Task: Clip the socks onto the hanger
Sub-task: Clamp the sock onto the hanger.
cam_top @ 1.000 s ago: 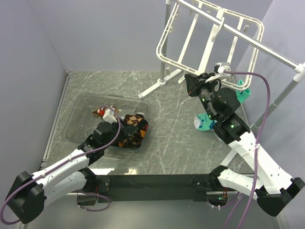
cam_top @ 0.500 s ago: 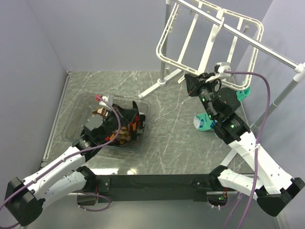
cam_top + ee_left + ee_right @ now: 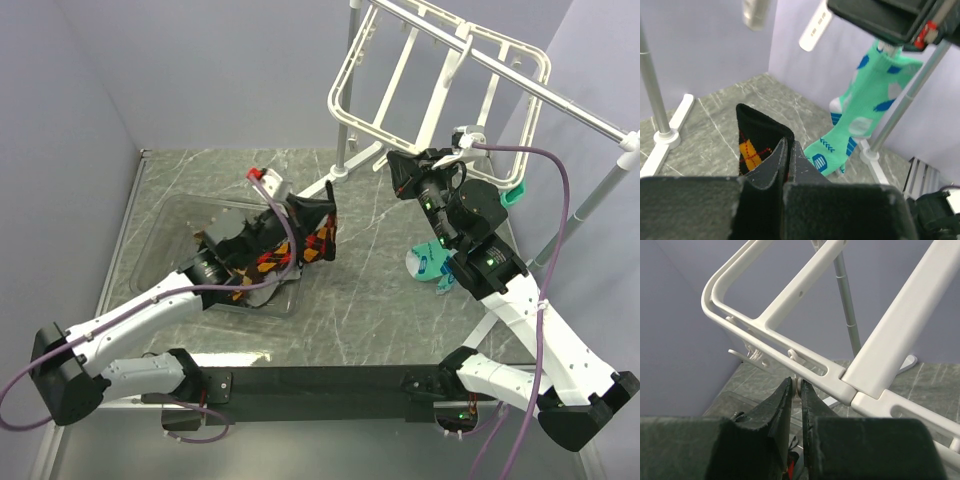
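Observation:
My left gripper [image 3: 303, 213] is shut on a black argyle sock [image 3: 320, 236] and holds it in the air to the right of the bin. In the left wrist view the sock [image 3: 756, 142] stands pinched between my shut jaws [image 3: 789, 146]. The white hanger [image 3: 370, 128] hangs tilted from the pole at the back. My right gripper [image 3: 393, 172] is just under its lower rim, shut on a small white clip [image 3: 800, 384] below the frame [image 3: 790, 347]. A mint-green sock [image 3: 432, 262] hangs at the right, also visible from the left wrist [image 3: 875, 95].
A clear plastic bin [image 3: 160, 230] sits at the left with more argyle fabric [image 3: 262, 266] at its right end. The silver pole [image 3: 565, 100] of the stand crosses the back right, and the stand's white foot [image 3: 322, 186] rests on the marble table.
My left gripper closed on the argyle sock in the bin and carried it up and to the right, toward the hanger. The right arm stayed put on the clip.

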`<action>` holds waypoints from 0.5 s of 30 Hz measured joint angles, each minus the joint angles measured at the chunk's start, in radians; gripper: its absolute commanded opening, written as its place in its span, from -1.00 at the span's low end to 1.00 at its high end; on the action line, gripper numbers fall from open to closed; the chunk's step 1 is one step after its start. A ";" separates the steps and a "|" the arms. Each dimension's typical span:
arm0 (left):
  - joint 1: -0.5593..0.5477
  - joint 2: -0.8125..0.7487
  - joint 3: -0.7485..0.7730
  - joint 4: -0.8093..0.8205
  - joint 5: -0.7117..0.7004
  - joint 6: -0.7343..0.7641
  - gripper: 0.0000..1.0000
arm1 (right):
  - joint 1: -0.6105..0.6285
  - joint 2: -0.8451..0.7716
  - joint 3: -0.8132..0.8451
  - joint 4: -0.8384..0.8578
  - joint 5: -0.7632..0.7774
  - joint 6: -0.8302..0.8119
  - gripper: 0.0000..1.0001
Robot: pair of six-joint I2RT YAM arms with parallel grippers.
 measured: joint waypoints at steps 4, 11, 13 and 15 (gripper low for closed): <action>-0.051 0.042 0.009 -0.001 -0.021 0.055 -0.99 | 0.000 0.000 0.001 -0.002 0.000 0.000 -0.88; -0.090 0.134 0.068 -0.018 -0.039 0.157 -0.99 | 0.000 0.000 0.002 -0.012 -0.001 -0.003 -0.88; -0.100 0.152 0.092 -0.027 -0.044 0.183 -0.99 | 0.000 0.000 0.002 -0.013 -0.001 -0.007 -0.88; -0.112 0.178 0.132 -0.049 -0.046 0.212 -0.99 | 0.000 0.000 0.002 -0.014 -0.001 -0.010 -0.89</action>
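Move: The left hand already holds the patterned sock; the clip for it, on the hanger's near edge, lies about 14 cm to the right, 5 cm ahead and 7 cm higher. A teal sock hangs roughly 28 cm right, 2 cm ahead and 6 cm below; the clear bin's middle is some 20 cm left, 4 cm ahead and 33 cm below. The right hand is at that clip already, 0 cm off in any direction. Left hand carries the sock about 5 cm right, dipping slightly, towards the clip the right hand keeps pinched. ##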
